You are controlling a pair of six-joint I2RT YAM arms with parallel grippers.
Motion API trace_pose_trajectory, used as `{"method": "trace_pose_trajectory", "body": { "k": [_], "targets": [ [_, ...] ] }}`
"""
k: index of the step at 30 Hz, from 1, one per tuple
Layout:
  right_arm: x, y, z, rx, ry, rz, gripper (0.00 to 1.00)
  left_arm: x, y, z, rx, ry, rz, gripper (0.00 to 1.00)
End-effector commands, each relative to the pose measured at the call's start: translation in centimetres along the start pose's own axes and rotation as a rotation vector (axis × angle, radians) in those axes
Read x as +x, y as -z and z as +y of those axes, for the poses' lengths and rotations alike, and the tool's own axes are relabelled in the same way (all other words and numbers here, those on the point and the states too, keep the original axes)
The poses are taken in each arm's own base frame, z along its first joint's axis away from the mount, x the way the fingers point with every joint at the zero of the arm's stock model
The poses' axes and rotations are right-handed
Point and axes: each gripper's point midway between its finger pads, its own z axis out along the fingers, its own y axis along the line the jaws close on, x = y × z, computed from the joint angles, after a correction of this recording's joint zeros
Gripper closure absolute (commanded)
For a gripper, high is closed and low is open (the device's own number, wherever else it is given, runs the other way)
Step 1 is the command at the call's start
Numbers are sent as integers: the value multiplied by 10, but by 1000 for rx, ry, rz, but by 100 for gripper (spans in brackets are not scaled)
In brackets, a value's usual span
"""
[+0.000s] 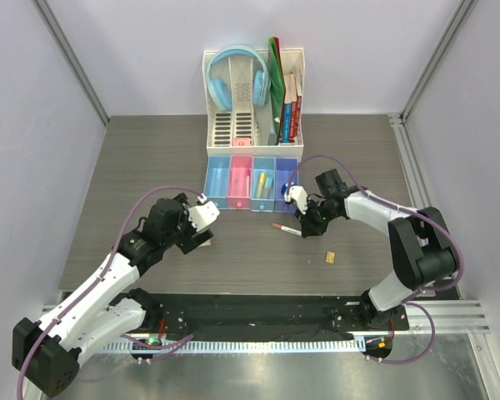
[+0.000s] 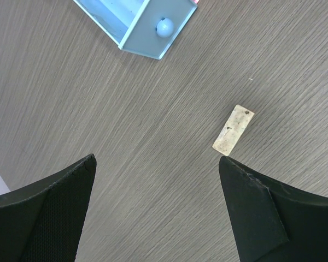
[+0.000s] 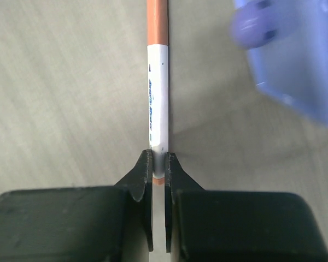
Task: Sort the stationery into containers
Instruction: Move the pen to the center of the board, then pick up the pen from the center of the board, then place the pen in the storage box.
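Observation:
My right gripper (image 3: 158, 164) is shut on the tail end of a white marker (image 3: 157, 82) with an orange-brown cap, which lies on the table just in front of the purple bin (image 3: 295, 60). In the top view the marker (image 1: 287, 229) points left from the right gripper (image 1: 304, 223). The containers stand in a row: blue (image 1: 217, 182), pink (image 1: 241, 183), light blue (image 1: 263, 198) and purple (image 1: 285, 179). My left gripper (image 2: 156, 164) hangs open over bare table, with a tan block (image 2: 233, 129) just beyond its right fingertip and the blue bin's corner (image 2: 147, 33) further off.
A white slotted organiser (image 1: 233, 125) with light-blue headphones (image 1: 236, 79) and upright books (image 1: 287, 104) stands behind the bins. Another small tan piece (image 1: 328, 257) lies on the table near the right arm. Grey walls close in both sides.

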Motion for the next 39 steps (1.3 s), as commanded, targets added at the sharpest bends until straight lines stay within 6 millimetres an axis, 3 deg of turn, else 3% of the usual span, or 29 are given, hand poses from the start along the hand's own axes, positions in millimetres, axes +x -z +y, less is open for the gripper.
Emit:
{"method": "trace_pose_trajectory", "body": {
  "k": [1, 5, 12, 17, 18, 24, 25, 27, 29, 32, 39],
  "targets": [
    [-6, 22, 30, -19, 53, 11, 99, -12, 9, 7, -12, 2, -48, 7],
    [-28, 33, 44, -19, 55, -25, 99, -11, 8, 1, 12, -1, -48, 7],
    [-46, 23, 49, -64, -147, -46, 99, -10, 12, -4, 46, -10, -43, 8],
    [-130, 53, 32, 22, -208, -273, 99, -9, 11, -4, 39, -5, -45, 9],
    [-155, 61, 27, 31, -255, -344, 99, -10, 11, -3, 37, -3, -49, 9],
    [-235, 76, 7, 17, -464, -569, 99, -4, 14, -3, 21, -12, -43, 9],
    [-238, 67, 1, 12, -503, -574, 99, -3, 14, -3, 21, -14, -40, 9],
    [-259, 67, -9, 18, -531, -644, 99, -1, 14, -4, 20, -11, -37, 9],
    [-261, 49, -13, -2, -609, -637, 99, 0, 15, -4, 21, -9, -39, 9],
    [-282, 37, -22, -28, -630, -721, 99, 4, 14, -5, 20, -8, -35, 10],
    [-289, 12, -30, -68, -684, -746, 99, 6, 12, -5, 18, -7, -29, 10]
  ]
}}
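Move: The right hand, low at the board, already pinches one end of the pen. The pink compartment it heads for lies about 16 cm ahead and 19 cm to its left, its middle some 2 cm higher. The compartment holding pens stands some 7 cm to the right of the pink one, the purple one 14 cm right of it, the empty blue one 7 cm left of it. From the left hand the pink compartment is about 19 cm ahead, 14 cm right and 9 cm lower. Keep the right fingers shut on the pen's end and draw it back about 4 cm while lifting off the board, then sweep it left, up and forward to the pink compartment, ending roughly 17 cm farther left. Peak about 18 cm up, then sink some 5 cm, rolling the hand's left side up and turning it clockwise some 35 degrees on the way. ##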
